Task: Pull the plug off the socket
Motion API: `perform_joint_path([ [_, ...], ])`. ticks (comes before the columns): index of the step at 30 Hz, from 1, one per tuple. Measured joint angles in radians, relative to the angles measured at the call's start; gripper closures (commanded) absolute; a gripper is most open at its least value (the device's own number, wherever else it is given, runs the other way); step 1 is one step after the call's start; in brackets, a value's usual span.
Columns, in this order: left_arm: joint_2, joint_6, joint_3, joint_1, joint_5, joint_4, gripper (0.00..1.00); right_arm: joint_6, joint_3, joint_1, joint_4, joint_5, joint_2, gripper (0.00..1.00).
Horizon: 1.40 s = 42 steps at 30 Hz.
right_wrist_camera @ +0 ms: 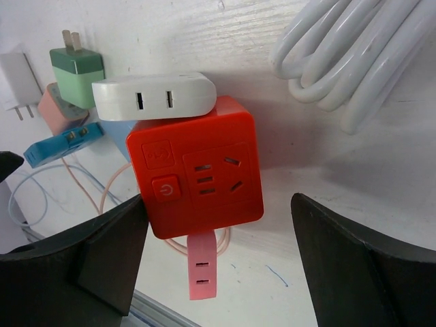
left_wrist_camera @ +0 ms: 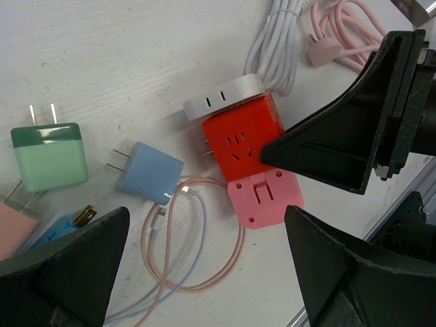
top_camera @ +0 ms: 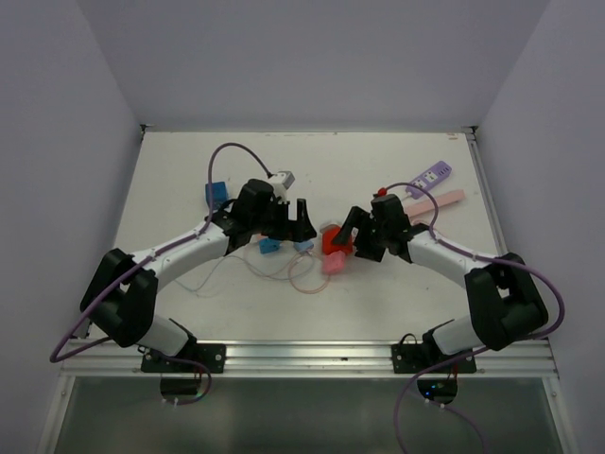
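The red cube socket (right_wrist_camera: 197, 170) (top_camera: 333, 241) (left_wrist_camera: 242, 139) lies on the white table. A white plug (right_wrist_camera: 153, 95) (left_wrist_camera: 221, 99) sits against one of its sides and a pink plug (right_wrist_camera: 202, 269) (left_wrist_camera: 264, 199) (top_camera: 333, 265) against the opposite side. My right gripper (right_wrist_camera: 216, 204) (top_camera: 350, 236) is open and straddles the cube. Its left finger is at the cube's edge and its right finger stands well apart. My left gripper (left_wrist_camera: 204, 272) (top_camera: 304, 232) hangs wide open just left of the socket, over a loop of thin cable, holding nothing.
A green charger (left_wrist_camera: 49, 153), a blue charger (left_wrist_camera: 148, 172) and a thin pink-and-blue cable loop (left_wrist_camera: 194, 238) lie left of the socket. A coiled white cable (right_wrist_camera: 354, 54) lies beside it. A purple power strip (top_camera: 430, 177) sits at the back right.
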Motion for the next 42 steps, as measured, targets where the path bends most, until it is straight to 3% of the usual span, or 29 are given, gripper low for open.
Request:
perform_joint_path([
  [8, 0.012, 0.003, 0.002, -0.05, -0.024, 0.0, 0.0, -0.058, 0.03, -0.018, -0.081, 0.027, -0.019, 0.16],
  [18, 0.039, 0.005, 0.019, -0.103, -0.054, -0.005, 0.01, -0.117, 0.045, -0.075, -0.111, 0.005, -0.019, 0.35],
  [23, 0.039, 0.006, 0.023, -0.114, -0.078, -0.008, 0.0, -0.169, 0.079, -0.111, -0.158, -0.015, -0.019, 0.39],
  [27, 0.039, 0.008, 0.023, -0.115, -0.096, -0.014, 0.0, -0.187, 0.102, -0.126, -0.161, -0.017, -0.019, 0.59],
  [36, 0.039, 0.009, 0.023, -0.115, -0.106, -0.023, 0.01, -0.116, 0.089, -0.111, -0.102, -0.09, -0.011, 0.79],
  [42, 0.04, 0.009, 0.024, -0.115, -0.106, -0.03, 0.0, -0.043, 0.072, -0.068, -0.061, -0.13, 0.007, 0.77],
])
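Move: The red socket, just released, lies between the right hand's open fingers, about 1 cm ahead, 2 cm left and 2 cm below. From that hand the pink block on its near end is some 4 cm back and 3 cm left, the white block on its far end 5 cm ahead and 3 cm left, and the blue charger 10 cm left and 1 cm ahead. From the left hand the socket is about 8 cm right, 2 cm ahead and 9 cm down. From around the red socket the right hand pulls off about 4 cm to its right, rising 2 cm and edging forward, its fingers closing most of the way; then it swings back left about 4 cm, so the nearly shut tips end by the socket's right edge, contact not certain. The left hand, wide open, eases some 3 cm right and back, sinking slightly, towards the socket. ##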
